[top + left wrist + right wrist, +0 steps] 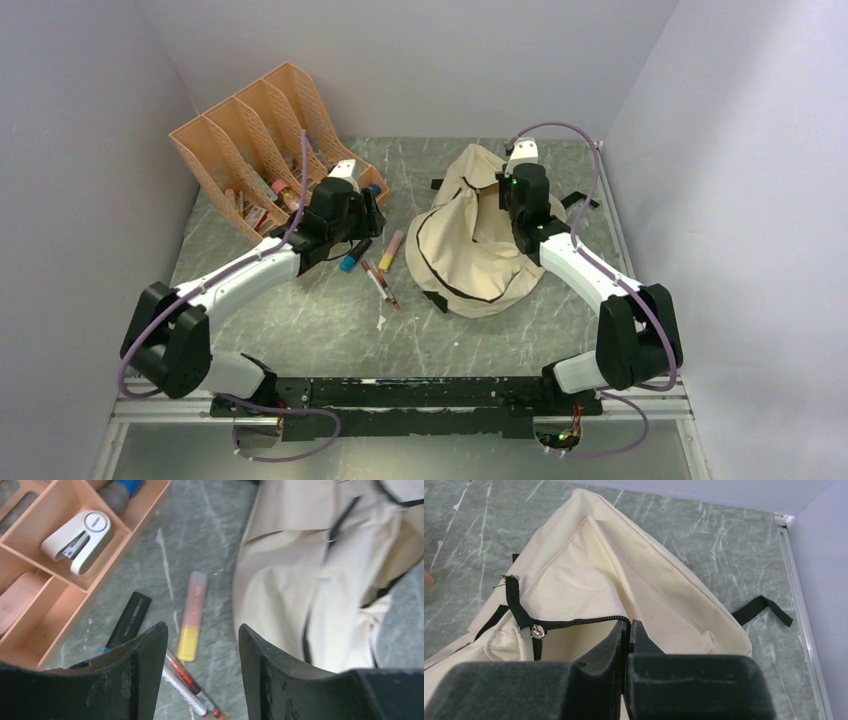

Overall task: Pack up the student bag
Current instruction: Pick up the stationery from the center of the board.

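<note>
The student bag [470,245] is a cream fabric backpack with black zipper lines, slumped right of centre on the table. My right gripper [508,192] is shut on the bag's zippered edge [589,622] and holds that edge raised; the metal zipper pull [535,630] hangs to its left. In the left wrist view the bag [285,580] fills the right side. My left gripper [202,630] hovers open above loose pens, with nothing between its fingers. Seen from the top camera, the left gripper [372,215] sits between the organizer and the bag.
An orange file organizer [255,140] stands at the back left; its tray [106,575] holds a white stapler [77,540]. On the table lie a yellow-pink highlighter [192,615], a black marker [128,620] and two red pens [190,685]. Walls close in on both sides.
</note>
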You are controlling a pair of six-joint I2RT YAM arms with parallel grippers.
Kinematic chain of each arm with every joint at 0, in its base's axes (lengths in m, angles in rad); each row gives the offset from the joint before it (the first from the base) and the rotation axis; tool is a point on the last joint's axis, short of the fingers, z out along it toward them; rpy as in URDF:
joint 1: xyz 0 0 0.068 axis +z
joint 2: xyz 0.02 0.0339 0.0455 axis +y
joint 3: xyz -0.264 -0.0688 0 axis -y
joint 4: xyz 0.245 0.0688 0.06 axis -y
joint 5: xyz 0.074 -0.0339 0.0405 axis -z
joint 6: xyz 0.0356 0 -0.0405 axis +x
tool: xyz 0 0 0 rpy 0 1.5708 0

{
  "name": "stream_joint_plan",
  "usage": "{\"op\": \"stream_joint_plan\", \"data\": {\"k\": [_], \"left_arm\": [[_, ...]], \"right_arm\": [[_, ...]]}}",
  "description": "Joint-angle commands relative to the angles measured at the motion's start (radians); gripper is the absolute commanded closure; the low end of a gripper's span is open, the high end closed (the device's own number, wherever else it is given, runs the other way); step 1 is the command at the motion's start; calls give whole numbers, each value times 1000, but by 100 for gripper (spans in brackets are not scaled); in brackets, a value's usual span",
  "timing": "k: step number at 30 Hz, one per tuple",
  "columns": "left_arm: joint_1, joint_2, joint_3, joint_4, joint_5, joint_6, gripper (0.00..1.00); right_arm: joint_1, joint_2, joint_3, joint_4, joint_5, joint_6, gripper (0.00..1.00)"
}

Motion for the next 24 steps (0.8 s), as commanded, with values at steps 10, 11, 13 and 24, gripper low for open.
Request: {"op": "stream_joint_plan", "data": {"k": [10,11,13,24], "left_arm": [[13,363,214,-125,-37,173,38],[13,384,222,-127,-32,176,38],[13,422,234,-122,-21,181,38],[-36,515,276,-135,-12,214,39]], "right_arm": [[-21,-43,-72,29,-75,96,100],[-21,-44,-76,29,-78,98,100],[-22,-44,-83,31,-82,99,100],[-21,-48,-97,39,-87,106,100]]}}
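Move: The highlighter lies almost under the open left hand, about 2 cm ahead, 3 cm right and 16 cm below. At much the same depth, the blue-capped marker lies some 1 cm ahead and 5 cm left of this hand, and the red-and-white markers about 5 cm back and 1 cm right. From the right hand, already pinching the bag's edge, the highlighter lies some 21 cm left, 7 cm back and 18 cm below. Left hand sinks some 13 cm towards the highlighter, open fingers tilting down; right lowers the pinched bag edge. ##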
